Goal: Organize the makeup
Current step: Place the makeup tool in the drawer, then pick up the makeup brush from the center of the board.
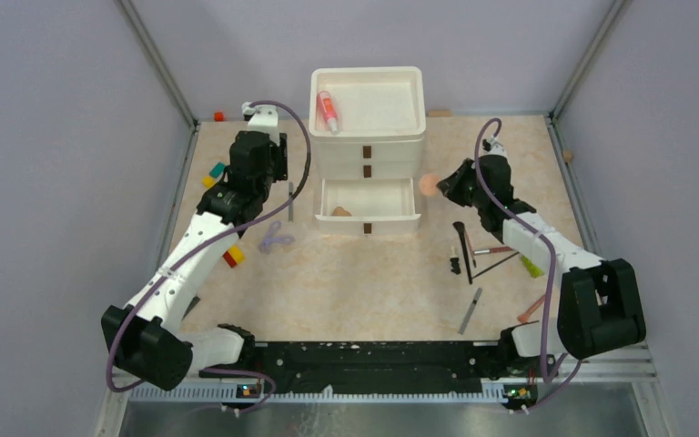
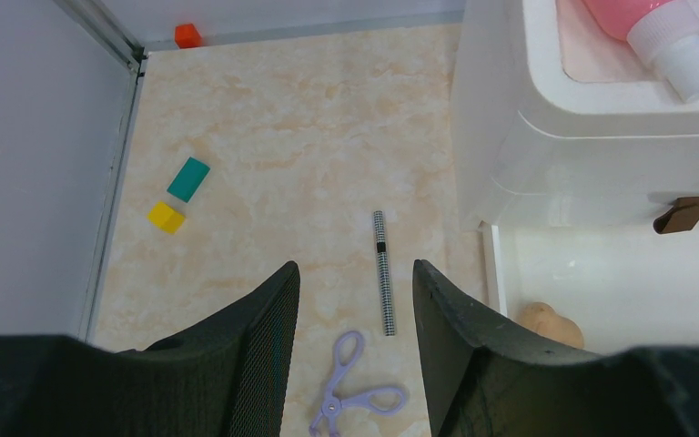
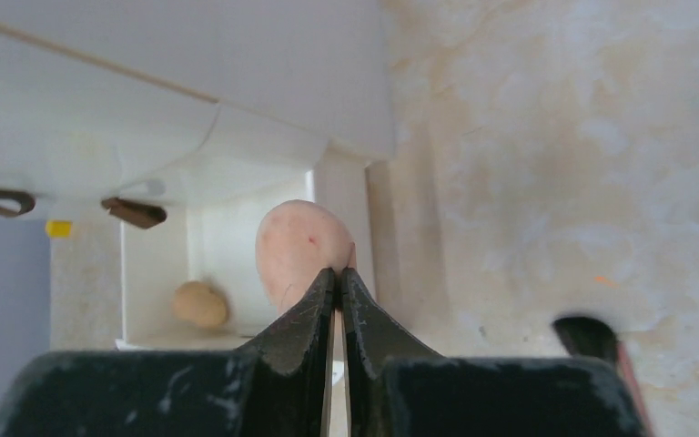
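Note:
My right gripper point(image 3: 339, 271) is shut on the edge of a peach round sponge point(image 3: 296, 246), held in the air just right of the white drawer unit point(image 1: 366, 137). In the top view the held sponge point(image 1: 429, 185) sits by the open bottom drawer point(image 1: 369, 218). A lumpy tan object point(image 3: 200, 303) lies inside that drawer. A pink white-capped spray bottle point(image 1: 328, 111) lies in the top tray. My left gripper point(image 2: 355, 273) hangs open above a checkered pencil point(image 2: 382, 273) and lilac scissors point(image 2: 355, 396), holding nothing.
Thin brushes and pencils point(image 1: 469, 250) and a silver tube point(image 1: 471, 310) lie at the right. Teal point(image 2: 188, 178), yellow point(image 2: 166, 217) and orange point(image 2: 187, 35) toy blocks sit along the left wall. A red-yellow block point(image 1: 233, 258) lies by my left arm.

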Robot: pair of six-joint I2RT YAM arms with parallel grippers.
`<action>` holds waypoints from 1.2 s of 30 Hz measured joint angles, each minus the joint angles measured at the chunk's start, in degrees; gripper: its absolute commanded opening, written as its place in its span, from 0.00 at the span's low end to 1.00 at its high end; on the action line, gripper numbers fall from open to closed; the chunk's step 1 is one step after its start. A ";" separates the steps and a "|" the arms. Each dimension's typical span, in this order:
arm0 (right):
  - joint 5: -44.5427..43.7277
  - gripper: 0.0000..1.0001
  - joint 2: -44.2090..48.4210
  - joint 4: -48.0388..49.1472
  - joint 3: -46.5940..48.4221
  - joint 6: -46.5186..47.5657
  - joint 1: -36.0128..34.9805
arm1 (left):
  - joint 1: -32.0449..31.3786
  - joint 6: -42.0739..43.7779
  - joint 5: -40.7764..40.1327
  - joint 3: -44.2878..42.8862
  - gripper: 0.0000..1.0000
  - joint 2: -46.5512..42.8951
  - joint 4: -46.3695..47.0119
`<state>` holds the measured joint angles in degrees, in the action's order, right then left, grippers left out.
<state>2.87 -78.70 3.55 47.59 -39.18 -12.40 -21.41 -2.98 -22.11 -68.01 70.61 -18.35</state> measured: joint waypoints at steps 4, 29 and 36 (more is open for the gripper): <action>1.07 0.05 0.11 0.37 0.00 -0.55 -4.44 | 0.00 0.00 -0.02 0.00 0.55 0.00 0.02; -6.08 0.42 -3.26 -8.87 6.14 3.54 -8.28 | 0.00 0.22 -0.07 0.59 0.55 -0.74 0.31; -8.35 0.42 -1.57 -18.69 5.44 8.63 -4.28 | 0.00 0.22 -0.02 0.68 0.55 -0.74 0.31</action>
<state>-5.48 -80.27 -15.14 53.04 -30.55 -16.69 -21.41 -2.76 -22.13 -67.33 69.87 -18.04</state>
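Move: To the right hand's left, some 15 cm off and about 1 cm farther out, lies the middle of the open white drawer, roughly 10 cm lower; this hand already holds the round pink puff. The brown sponge in the drawer sits about 6 cm farther left than that middle and 3 cm nearer the base. The black brush lies some 8 cm back and 3 cm right of the hand, 12 cm below. From the left hand the drawer is about 16 cm right, 2 cm ahead, 23 cm below. Carrying the held puff left about 10 cm into place over the drawer, the right hand sinks slightly and opens its fingers to let the puff go. It then turns back and swings right some 11 cm, clear of the drawer, drawing back a little, rolling left side down about 15 degrees and tipping down, fingers staying open. ##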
